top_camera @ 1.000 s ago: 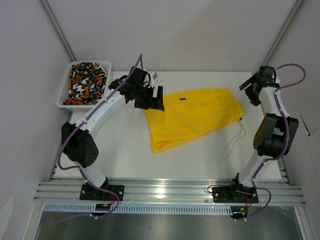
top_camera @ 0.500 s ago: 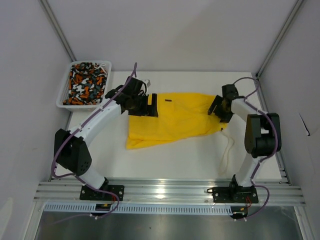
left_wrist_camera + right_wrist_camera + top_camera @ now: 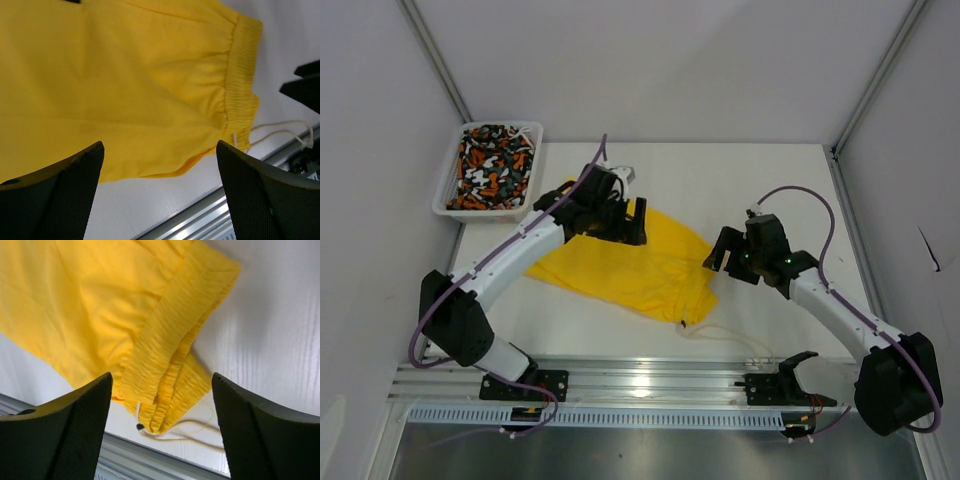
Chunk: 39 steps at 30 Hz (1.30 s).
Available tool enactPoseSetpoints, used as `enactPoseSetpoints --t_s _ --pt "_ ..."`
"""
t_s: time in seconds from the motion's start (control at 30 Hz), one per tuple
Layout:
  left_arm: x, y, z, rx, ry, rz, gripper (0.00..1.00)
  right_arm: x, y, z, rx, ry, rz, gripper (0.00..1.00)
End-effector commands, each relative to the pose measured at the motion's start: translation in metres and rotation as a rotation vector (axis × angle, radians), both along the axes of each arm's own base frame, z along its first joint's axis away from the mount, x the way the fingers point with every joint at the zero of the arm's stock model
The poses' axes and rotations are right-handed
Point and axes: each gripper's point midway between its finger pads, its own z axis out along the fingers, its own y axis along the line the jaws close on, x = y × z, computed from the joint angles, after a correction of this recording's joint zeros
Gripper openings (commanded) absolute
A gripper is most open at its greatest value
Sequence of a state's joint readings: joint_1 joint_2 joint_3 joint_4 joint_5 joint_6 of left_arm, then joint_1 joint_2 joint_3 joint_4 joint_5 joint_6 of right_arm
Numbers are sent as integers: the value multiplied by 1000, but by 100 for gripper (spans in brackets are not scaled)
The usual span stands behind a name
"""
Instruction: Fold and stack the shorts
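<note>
The yellow shorts point(image 3: 620, 270) lie flat and slanted across the middle of the table, their gathered waistband point(image 3: 175, 340) at the near right end. The pale drawstring point(image 3: 730, 335) trails toward the front rail. My left gripper point(image 3: 628, 222) hovers open over the shorts' far edge, with nothing between its fingers; in the left wrist view, yellow fabric point(image 3: 125, 75) fills the space beyond the left gripper point(image 3: 159, 147). My right gripper point(image 3: 728, 252) is open just right of the waistband, and the right wrist view shows the right gripper point(image 3: 161, 377) straddling it without touching. The patterned shorts point(image 3: 492, 168) sit bunched in the basket.
The white mesh basket point(image 3: 447, 210) stands at the far left corner. The metal rail point(image 3: 640, 380) runs along the table's near edge, close to the drawstring point(image 3: 200, 432). Grey walls close in the left, back and right sides.
The yellow shorts have shifted toward the near left and turned, so the waistband now points at the front rail. My right arm swung in from the far right; the left gripper moved slightly.
</note>
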<state>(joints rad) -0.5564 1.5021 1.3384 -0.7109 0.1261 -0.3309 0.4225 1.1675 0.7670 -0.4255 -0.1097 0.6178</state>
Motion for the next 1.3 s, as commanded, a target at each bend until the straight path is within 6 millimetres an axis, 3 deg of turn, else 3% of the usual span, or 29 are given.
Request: enactPoseSetpoints --t_s 0.0,0.2,0.4,0.6,1.03,1.27 --pt "-25 -44 26 -45 -91 -154 94 -6 -13 -13 29 37 -41 80" --pt "-51 -90 24 5 -152 -246 94 -25 -15 -40 114 86 -86 63" --pt "-63 -115 16 98 -185 -260 94 -38 -11 -54 183 113 -90 48" --pt "-67 -132 -1 158 -168 -265 94 -32 -7 -61 187 116 -67 47" --pt "-53 -143 -22 231 -158 -238 92 -28 4 -94 198 202 -40 46" --pt "-53 -157 -47 254 -137 -273 89 -26 3 -91 195 181 -30 2"
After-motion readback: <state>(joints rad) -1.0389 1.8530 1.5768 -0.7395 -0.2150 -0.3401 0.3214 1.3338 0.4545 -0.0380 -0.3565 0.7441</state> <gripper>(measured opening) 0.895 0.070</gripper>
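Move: The right hand goes for the shorts' outer waistband corner, about 4 cm back, 1 cm right and 10 cm below it; the far waistband corner lies some 8 cm ahead and 1 cm left, the cord toggle 9 cm back and 7 cm left. The left hand goes for the near waistband end, about 8 cm back, 13 cm right and 16 cm below it, with the toggle 11 cm back and 11 cm right. Right sinks about 9 cm, pinching the outer waistband corner; open left swings 14 cm right and back towards near end. ##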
